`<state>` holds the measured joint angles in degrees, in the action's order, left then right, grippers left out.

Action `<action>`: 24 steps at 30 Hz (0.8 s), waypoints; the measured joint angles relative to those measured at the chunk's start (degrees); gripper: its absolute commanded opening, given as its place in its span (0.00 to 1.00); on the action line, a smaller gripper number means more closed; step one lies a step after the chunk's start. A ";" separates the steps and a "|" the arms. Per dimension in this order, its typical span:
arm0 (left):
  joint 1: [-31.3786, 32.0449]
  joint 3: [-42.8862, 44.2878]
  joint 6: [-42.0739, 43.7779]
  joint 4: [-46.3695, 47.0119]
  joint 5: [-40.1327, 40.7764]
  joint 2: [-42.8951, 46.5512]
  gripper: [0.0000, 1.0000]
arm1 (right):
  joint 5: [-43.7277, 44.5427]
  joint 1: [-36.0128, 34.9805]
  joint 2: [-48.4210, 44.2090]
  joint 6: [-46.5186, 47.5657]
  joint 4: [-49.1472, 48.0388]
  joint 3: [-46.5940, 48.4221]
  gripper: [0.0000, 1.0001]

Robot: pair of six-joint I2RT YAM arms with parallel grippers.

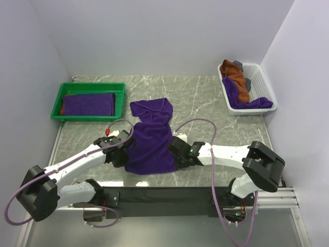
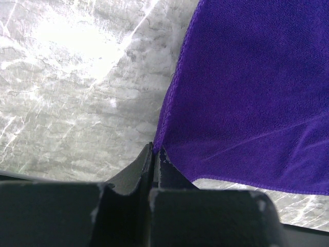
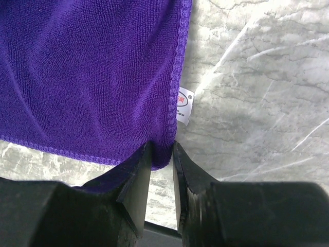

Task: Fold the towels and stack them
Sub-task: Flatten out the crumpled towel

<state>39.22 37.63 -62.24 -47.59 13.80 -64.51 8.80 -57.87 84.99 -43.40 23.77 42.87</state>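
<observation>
A deep purple towel point(image 1: 151, 139) lies lengthwise on the marble table, its far end rumpled. My left gripper point(image 1: 125, 150) is at the towel's near left corner. In the left wrist view the gripper point(image 2: 156, 149) is shut on that corner of the towel point(image 2: 247, 92). My right gripper point(image 1: 175, 152) is at the near right corner. In the right wrist view the gripper point(image 3: 162, 152) is part open around the hemmed corner of the towel point(image 3: 92, 77), beside a white label point(image 3: 185, 105). A folded purple towel point(image 1: 90, 104) lies in the green tray point(image 1: 87, 85).
A white basket point(image 1: 258, 77) at the back right holds a rust-brown towel point(image 1: 235, 77), a purple towel point(image 1: 248, 101) and a small grey item point(image 1: 240, 65). White walls enclose the table on three sides. Cables loop over both arms.
</observation>
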 measured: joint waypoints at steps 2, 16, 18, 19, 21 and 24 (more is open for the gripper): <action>0.00 0.00 0.00 0.00 0.00 -0.07 0.02 | -0.17 0.00 0.26 0.24 0.00 0.22 0.31; -0.70 8.15 1.07 -2.99 2.54 -2.23 0.01 | -0.11 8.31 -7.69 6.16 7.10 2.95 0.00; -1.95 14.23 2.58 -3.21 3.41 -4.59 0.01 | 0.33 12.98 -11.32 8.70 8.98 6.99 0.00; -2.78 17.18 3.32 -3.17 3.87 -5.90 0.01 | 0.55 15.43 -12.74 10.12 9.99 9.77 0.00; -4.37 24.44 5.25 -3.74 4.68 -9.11 0.01 | 0.85 19.85 -14.71 12.94 11.30 15.93 0.00; -5.57 38.38 8.50 -5.88 6.40 -15.06 0.01 | 1.11 25.09 -15.43 17.20 12.52 26.88 0.00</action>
<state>33.65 76.01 -53.74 -53.47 20.21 -79.57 9.91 -32.77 69.56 -26.20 36.29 69.76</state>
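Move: In the left fingers, already pinched, is the purple towel's near-left corner; its near-right corner sits right between the right hand's still slightly open fingertips. The towel's bunched far end lies about 26 cm ahead and 11 cm to the right of the left hand, and some 26 cm ahead and 10 cm to the left of the right hand, on the table. The green tray stands roughly 31 cm ahead and 18 cm left of the left hand. Closing on the near-right corner first, the right fingers pinch it while the left keep their grip on the other. Then both hands swing quickly up and forward over the towel towards its far end: the right rises about 23 cm, going 15 cm forward and 7 cm right, its fingers tilting outward; the left rises and advances some 14 cm, drifting right and tilting less. ##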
